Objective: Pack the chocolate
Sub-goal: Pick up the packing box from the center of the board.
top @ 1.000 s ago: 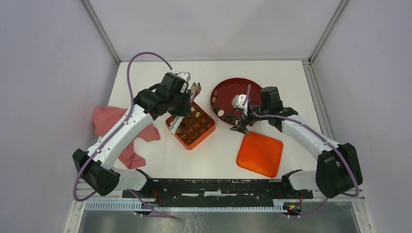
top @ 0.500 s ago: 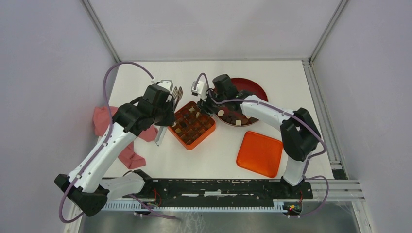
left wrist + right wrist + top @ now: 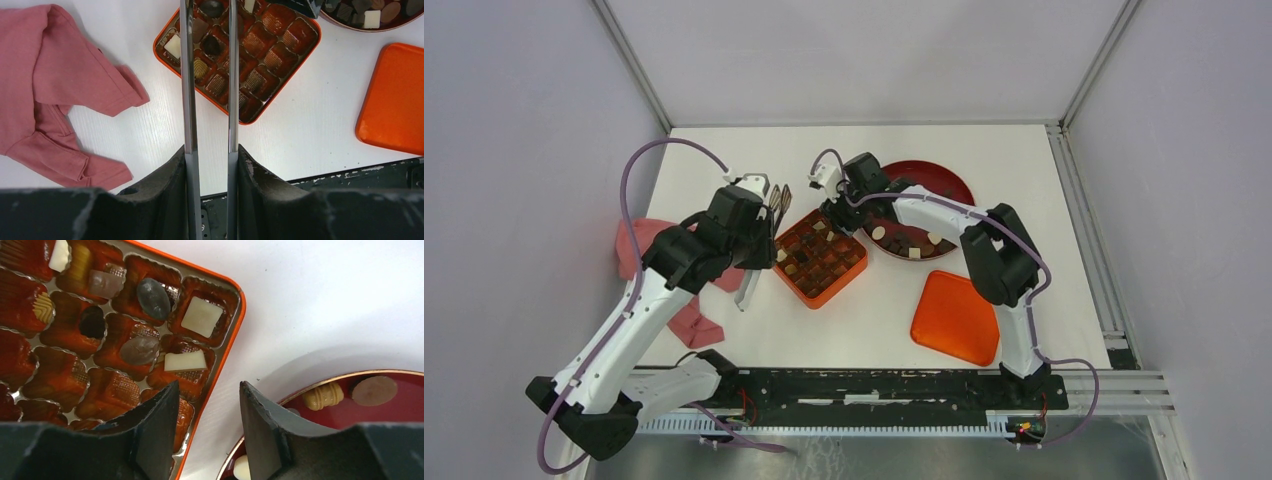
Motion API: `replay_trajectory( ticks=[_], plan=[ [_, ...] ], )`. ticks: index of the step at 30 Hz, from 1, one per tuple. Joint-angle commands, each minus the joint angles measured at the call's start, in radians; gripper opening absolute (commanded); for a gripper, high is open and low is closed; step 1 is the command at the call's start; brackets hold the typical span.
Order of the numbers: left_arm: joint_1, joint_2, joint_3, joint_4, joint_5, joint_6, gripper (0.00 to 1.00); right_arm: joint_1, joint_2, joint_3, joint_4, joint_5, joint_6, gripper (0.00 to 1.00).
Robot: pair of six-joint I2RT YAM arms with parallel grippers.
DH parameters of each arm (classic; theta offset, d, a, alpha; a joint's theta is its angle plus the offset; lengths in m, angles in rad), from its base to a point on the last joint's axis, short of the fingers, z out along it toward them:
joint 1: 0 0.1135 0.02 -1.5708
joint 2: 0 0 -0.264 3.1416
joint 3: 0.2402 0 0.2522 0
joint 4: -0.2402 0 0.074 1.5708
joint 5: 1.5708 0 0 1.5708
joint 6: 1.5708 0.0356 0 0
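Note:
Chocolate pieces lie in two places. Some fill cups of the orange compartmented box [image 3: 223, 350], among them a white square [image 3: 201, 316] and a dark oval [image 3: 153, 291]. Others lie on the dark-red plate [image 3: 944, 180], such as a cream piece [image 3: 323, 396]. My right gripper [image 3: 209, 385] hangs open and empty over the bare strip between the box's far corner and the plate. My left gripper [image 3: 210, 150] is shut on long metal tongs [image 3: 187, 75]. It sits left of the box, and the tongs' arms pass left of the box, their tips beyond its far left side.
An orange lid [image 3: 959, 317] lies flat near the front right, below the plate. A crumpled pink cloth [image 3: 636, 245] lies at the left, beside my left arm. The black base rail [image 3: 854, 385] runs along the near edge.
My right gripper swung left from the plate's near edge to the box's far corner. My left gripper, still holding the tongs, drew back left off the box.

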Motion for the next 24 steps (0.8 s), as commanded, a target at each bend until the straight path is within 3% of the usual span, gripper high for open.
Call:
replay_trajectory(
  ticks=[1,10,19,24],
  plan=[
    [0.002,-0.023,-0.005,0.028,-0.001,-0.049,0.02,0.009,0.029,0.051,-0.007,0.031,0.041,0.53],
    [0.002,-0.03,-0.009,0.034,0.025,-0.052,0.02,0.012,0.063,0.06,0.016,0.066,0.081,0.39],
    [0.002,-0.056,-0.015,0.047,0.051,-0.075,0.02,0.016,0.007,0.009,0.091,0.086,0.123,0.01],
    [0.002,-0.072,-0.005,0.067,0.074,-0.075,0.02,0.01,-0.123,-0.101,0.238,0.023,0.139,0.0]
  ],
)
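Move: The packing box's middle lies about 6 cm back and 5 cm left of my right hand and 4 cm below it; its right-forward rim already runs between my half-open fingers. The plate of chocolates is centred some 18 cm to the hand's right and 5 cm farther out, the orange lid about 26 cm right and 18 cm back. From my left hand, which still holds the tongs, the box is some 11 cm ahead, 8 cm right and 19 cm down. I sink my right hand about 2 cm straight down astride the rim of the box on the side facing the plate, one finger inside and one outside. Then, staying there, I close the half-open fingers fully and pinch the thin wall, a little forward of that side's middle, while the wrist turns slightly clockwise. ##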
